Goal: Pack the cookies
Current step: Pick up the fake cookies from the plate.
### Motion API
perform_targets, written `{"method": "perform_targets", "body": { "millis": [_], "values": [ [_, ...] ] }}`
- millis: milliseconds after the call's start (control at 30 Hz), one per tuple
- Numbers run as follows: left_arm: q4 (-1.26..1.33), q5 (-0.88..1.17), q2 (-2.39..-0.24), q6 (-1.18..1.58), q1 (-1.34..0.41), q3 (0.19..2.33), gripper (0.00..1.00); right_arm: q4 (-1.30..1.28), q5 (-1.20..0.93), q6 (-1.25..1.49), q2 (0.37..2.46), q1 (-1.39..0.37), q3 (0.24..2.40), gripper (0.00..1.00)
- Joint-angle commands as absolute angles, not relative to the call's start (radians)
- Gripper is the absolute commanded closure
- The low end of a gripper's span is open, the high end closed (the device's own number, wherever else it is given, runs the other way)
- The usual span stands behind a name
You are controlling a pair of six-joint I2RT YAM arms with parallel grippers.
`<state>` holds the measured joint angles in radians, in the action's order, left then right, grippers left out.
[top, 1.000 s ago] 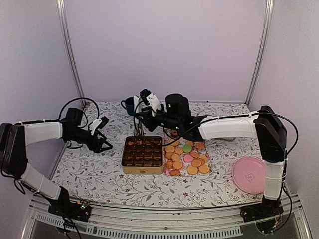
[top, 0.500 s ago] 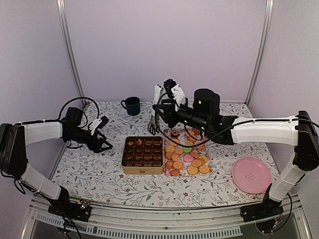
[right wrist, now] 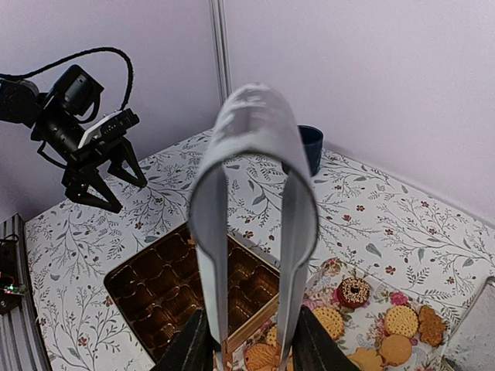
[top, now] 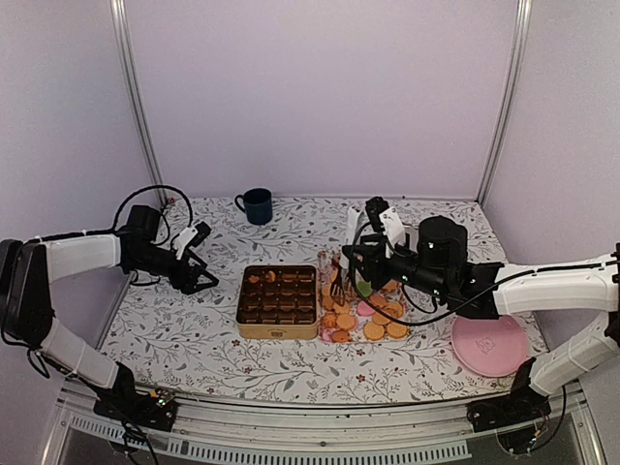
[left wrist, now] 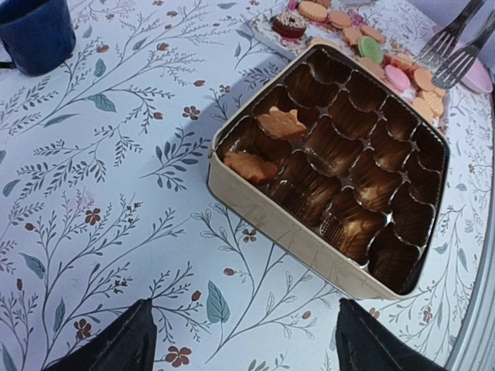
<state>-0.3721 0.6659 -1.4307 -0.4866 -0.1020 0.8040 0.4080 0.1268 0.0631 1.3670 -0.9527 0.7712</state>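
Observation:
The cookies (top: 366, 310) lie spread on a floral tray to the right of a gold tin (top: 279, 302) lined with brown cups. Two orange cookies (left wrist: 267, 143) sit in the tin's far-left cups. My right gripper (top: 373, 242) is shut on metal tongs (right wrist: 251, 154). The tongs' forked tips (left wrist: 456, 46) hang over the left edge of the tray's cookies (right wrist: 402, 321), with nothing seen between them. My left gripper (left wrist: 241, 325) stands open and empty, low over the cloth to the left of the tin (left wrist: 332, 162).
A dark blue mug (top: 258, 205) stands at the back, behind the tin. A large pink plate (top: 484, 339) lies at the right front. A chocolate ring cookie (right wrist: 354, 291) sits at the tray's back. The left arm (right wrist: 100, 166) reaches in from the left.
My right arm has swung right with the tongs, from behind the tin's back edge to above the cookie tray. The left arm has not moved.

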Motion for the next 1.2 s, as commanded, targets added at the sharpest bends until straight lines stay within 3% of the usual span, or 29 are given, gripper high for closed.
{"method": "perform_targets", "body": {
  "millis": [0,967,1167],
  "values": [
    [-0.380,0.679,-1.422,-0.488,-0.095,0.835,0.20,0.445,0.165,0.100,1.336,-0.954,0.754,0.65],
    [-0.395,0.676,-1.408,-0.495,-0.095,0.848,0.20,0.475,0.151,0.187,1.412,-0.954,0.650,0.62],
    [-0.397,0.676,-1.412,-0.495,-0.095,0.853,0.20,0.477,0.143,0.194,1.382,-0.954,0.648,0.74]
  ]
}}
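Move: The right hand already holds the tongs, tips hanging down; the brown cookie they go for lies about 22 cm below, some 1 cm ahead and 2 cm left. From that cookie, the pink cookie lies 5 cm farther out and 6 cm right, the green one 10 cm out and 6 cm right, the box's middle 16 cm left and 5 cm out. From the left hand, the brown cookie is roughly 34 cm right, 5 cm back and 9 cm below. The right hand lowers the tongs about 6 cm onto the brown cookie, tipping downward, then starts squeezing them. ##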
